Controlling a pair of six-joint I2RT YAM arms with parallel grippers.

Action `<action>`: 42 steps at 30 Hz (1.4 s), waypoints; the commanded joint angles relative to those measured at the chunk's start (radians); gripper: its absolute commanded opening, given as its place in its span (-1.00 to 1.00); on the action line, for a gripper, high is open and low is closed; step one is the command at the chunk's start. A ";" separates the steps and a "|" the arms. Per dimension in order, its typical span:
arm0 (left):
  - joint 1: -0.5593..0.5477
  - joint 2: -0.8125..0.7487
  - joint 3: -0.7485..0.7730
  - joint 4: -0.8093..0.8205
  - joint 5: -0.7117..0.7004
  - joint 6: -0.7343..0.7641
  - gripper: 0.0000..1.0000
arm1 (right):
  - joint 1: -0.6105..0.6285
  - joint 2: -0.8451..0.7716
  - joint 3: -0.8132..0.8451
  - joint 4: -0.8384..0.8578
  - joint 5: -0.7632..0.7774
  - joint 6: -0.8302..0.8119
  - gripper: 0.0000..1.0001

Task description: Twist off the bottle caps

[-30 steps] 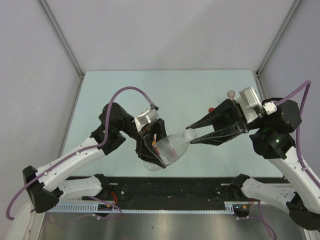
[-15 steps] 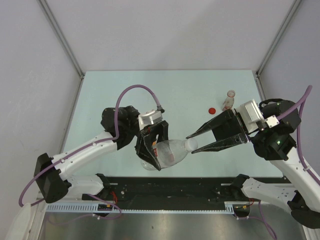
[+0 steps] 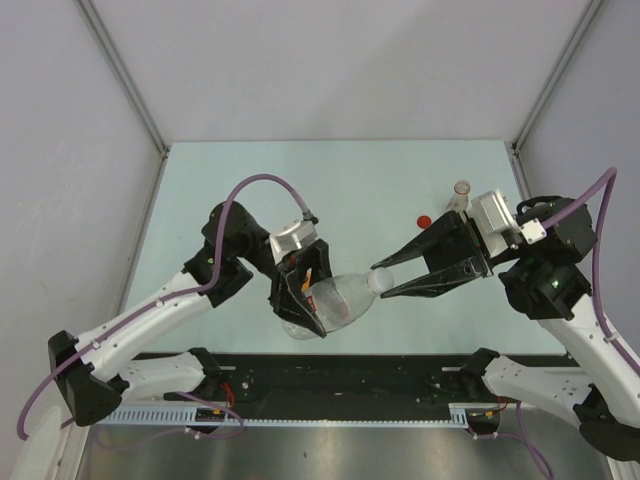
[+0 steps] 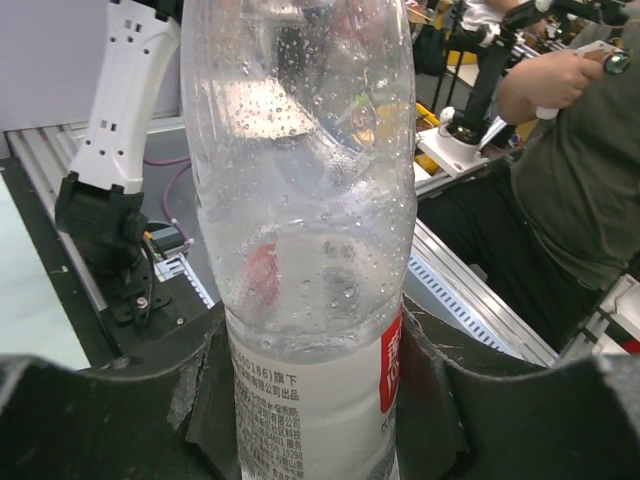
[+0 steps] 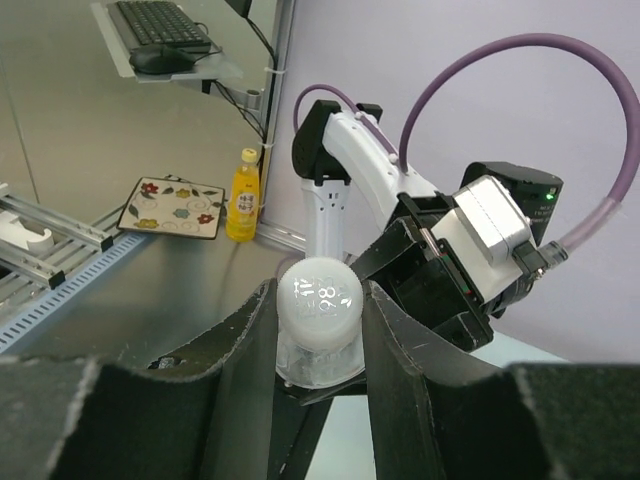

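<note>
A clear bottle (image 3: 342,300) with a pale label lies tilted above the table's near edge, held between the two arms. My left gripper (image 3: 312,296) is shut on the bottle's body; in the left wrist view its fingers (image 4: 430,395) press the label on both sides of the bottle (image 4: 305,230). My right gripper (image 3: 380,282) is shut on the white cap (image 5: 318,290) at the neck, one finger on each side. A red cap (image 3: 424,220) lies loose on the table. A small clear bottle (image 3: 460,192) stands behind the right wrist, partly hidden.
The pale green table (image 3: 250,190) is walled in by grey panels on three sides. A black strip and a metal rail (image 3: 330,412) run along the near edge by the arm bases. An orange drink bottle (image 5: 241,195) stands off the table in the background.
The right wrist has turned about the cap and shifted slightly, uncovering more of the small bottle and red cap behind it. The left arm swung slightly with the bottle. Both grips stay shut.
</note>
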 commanded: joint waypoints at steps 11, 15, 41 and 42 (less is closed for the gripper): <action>0.066 -0.077 0.057 0.062 -0.257 0.104 -1.00 | -0.048 0.003 -0.054 -0.061 -0.095 0.168 -0.96; 0.067 -0.076 0.070 0.016 -0.277 0.140 -1.00 | -0.047 0.017 -0.054 -0.106 -0.057 0.161 -0.52; 0.067 -0.161 0.056 -0.205 -0.708 0.345 -1.00 | -0.053 -0.041 -0.054 -0.265 0.500 0.099 0.78; 0.067 -0.169 0.050 -0.214 -0.770 0.356 -1.00 | -0.053 -0.047 -0.054 -0.270 0.552 0.101 0.78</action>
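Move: The white cap at the neck of the clear bottle already sits between my right fingertips, about 1 cm to the left of the pad centre. My left hand holds that bottle by its label, and from it the cap is some 8 cm to the right, 12 cm above and about level forward. The orange bottle stands on the table about 20 cm ahead of my left hand, 6 cm to its left and 32 cm below. The loose red cap lies roughly 37 cm ahead of my right hand, 16 cm to its right and 48 cm down. I carry bottle and cap forward about 2 cm with both hands together. Then I open my right fingers wide, let go of the cap and sink that hand about 5 cm, pitching it near 20 degrees, before easing it farther forward. My left hand keeps its grip, lifts the bottle nearly 4 cm and goes on forward, swinging counter-clockwise some 30 degrees. ##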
